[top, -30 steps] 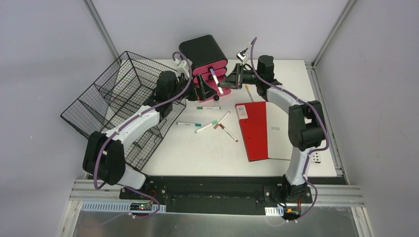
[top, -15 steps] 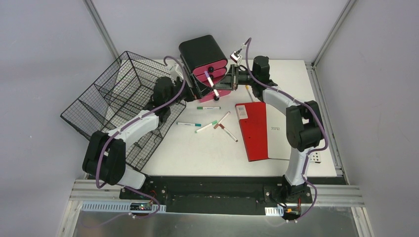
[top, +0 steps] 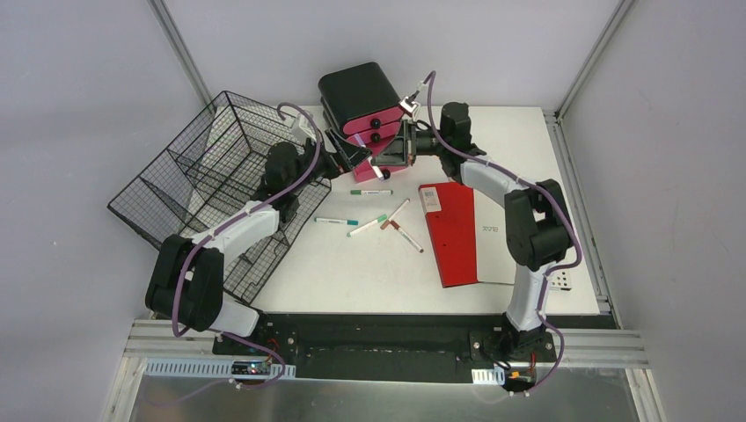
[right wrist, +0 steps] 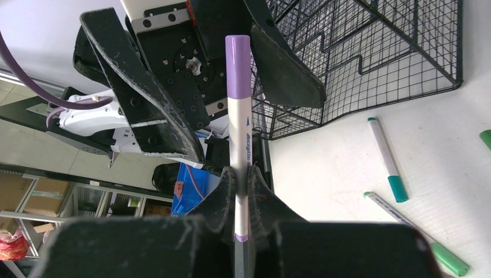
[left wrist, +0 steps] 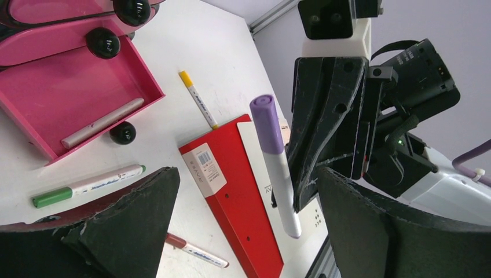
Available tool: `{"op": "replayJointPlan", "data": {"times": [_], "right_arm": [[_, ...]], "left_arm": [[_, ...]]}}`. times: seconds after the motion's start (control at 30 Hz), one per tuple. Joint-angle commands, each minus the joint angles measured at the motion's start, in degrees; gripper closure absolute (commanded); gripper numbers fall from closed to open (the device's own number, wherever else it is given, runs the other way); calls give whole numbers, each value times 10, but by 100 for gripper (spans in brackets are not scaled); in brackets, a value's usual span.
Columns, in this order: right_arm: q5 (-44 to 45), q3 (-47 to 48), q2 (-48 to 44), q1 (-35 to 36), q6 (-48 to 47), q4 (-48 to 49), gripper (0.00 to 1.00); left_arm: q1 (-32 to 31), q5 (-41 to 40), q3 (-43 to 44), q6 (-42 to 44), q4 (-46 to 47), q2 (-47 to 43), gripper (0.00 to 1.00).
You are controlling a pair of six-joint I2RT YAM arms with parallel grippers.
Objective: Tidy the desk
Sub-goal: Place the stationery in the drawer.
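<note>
On the white desk my right gripper is shut on a white marker with a purple cap, held above the table. In the left wrist view that marker hangs from the right gripper. It is in front of the gap between my left gripper's fingers. My left gripper is open and touches nothing. In the top view the left gripper and the right gripper face each other before the black and pink drawer unit. Its lowest pink drawer stands open with one marker inside.
A black wire basket stands tilted at the left. Loose markers lie mid-table: green, teal, red and a yellow one. A red and white notebook lies at the right.
The right arm carried the purple marker leftward. The left arm drew back to the left and stayed open. The marker now sits closer to the left gripper's gap.
</note>
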Motion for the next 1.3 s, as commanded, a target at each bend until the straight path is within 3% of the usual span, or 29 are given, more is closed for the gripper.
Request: {"op": "replayJointPlan", "data": {"times": [0.0,0.23,0.33,0.57,0.9,1.07,1.2,1.27], "right_arm": [[-15,6,4,11,-9,31,100],[-18,9,8,23,-9,30,100],[-18,10,9,24,-9,31,100],[-19,11,9,24,-9,30,100],[-20,12,10,24,-17,20,100],[-23,17,8,23,-46,-5,100],[-32,17,3,23,-81,-28,56],[-35,22,-1,22,-138,-80,43]], "left_arm": [[10,-5,-5,-23,58,-13,8],[12,8,-5,-36,71,-4,12],[12,18,-2,-45,76,2,20],[13,45,9,-57,78,17,42],[13,70,22,-56,78,28,100],[14,74,23,-52,78,28,100],[14,76,25,-45,75,28,100],[14,83,31,-30,67,28,100]]}}
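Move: The purple marker, already in the right fingers, has its middle about 3 cm to the right of the left hand, 1 cm ahead and 2 cm above. The right hand pinches its tail part, with the middle some 2 cm ahead and 1 cm left; the open left gripper is about 4 cm to that hand's left and 1 cm ahead. The open drawer's middle lies roughly 4 cm ahead of the left hand, 6 cm right and 20 cm below; the green marker lies 6 cm back, 3 cm right and 24 cm below. Back and to the left, under 2 cm each way, the right hand carries the marker between the wide-open left fingers, sinking slightly. The left hand rises about 1.5 cm, dips, then eases about 1 cm right as its fingers close and pinch the marker near mid-length. Only then does the right gripper open about halfway and let go. ##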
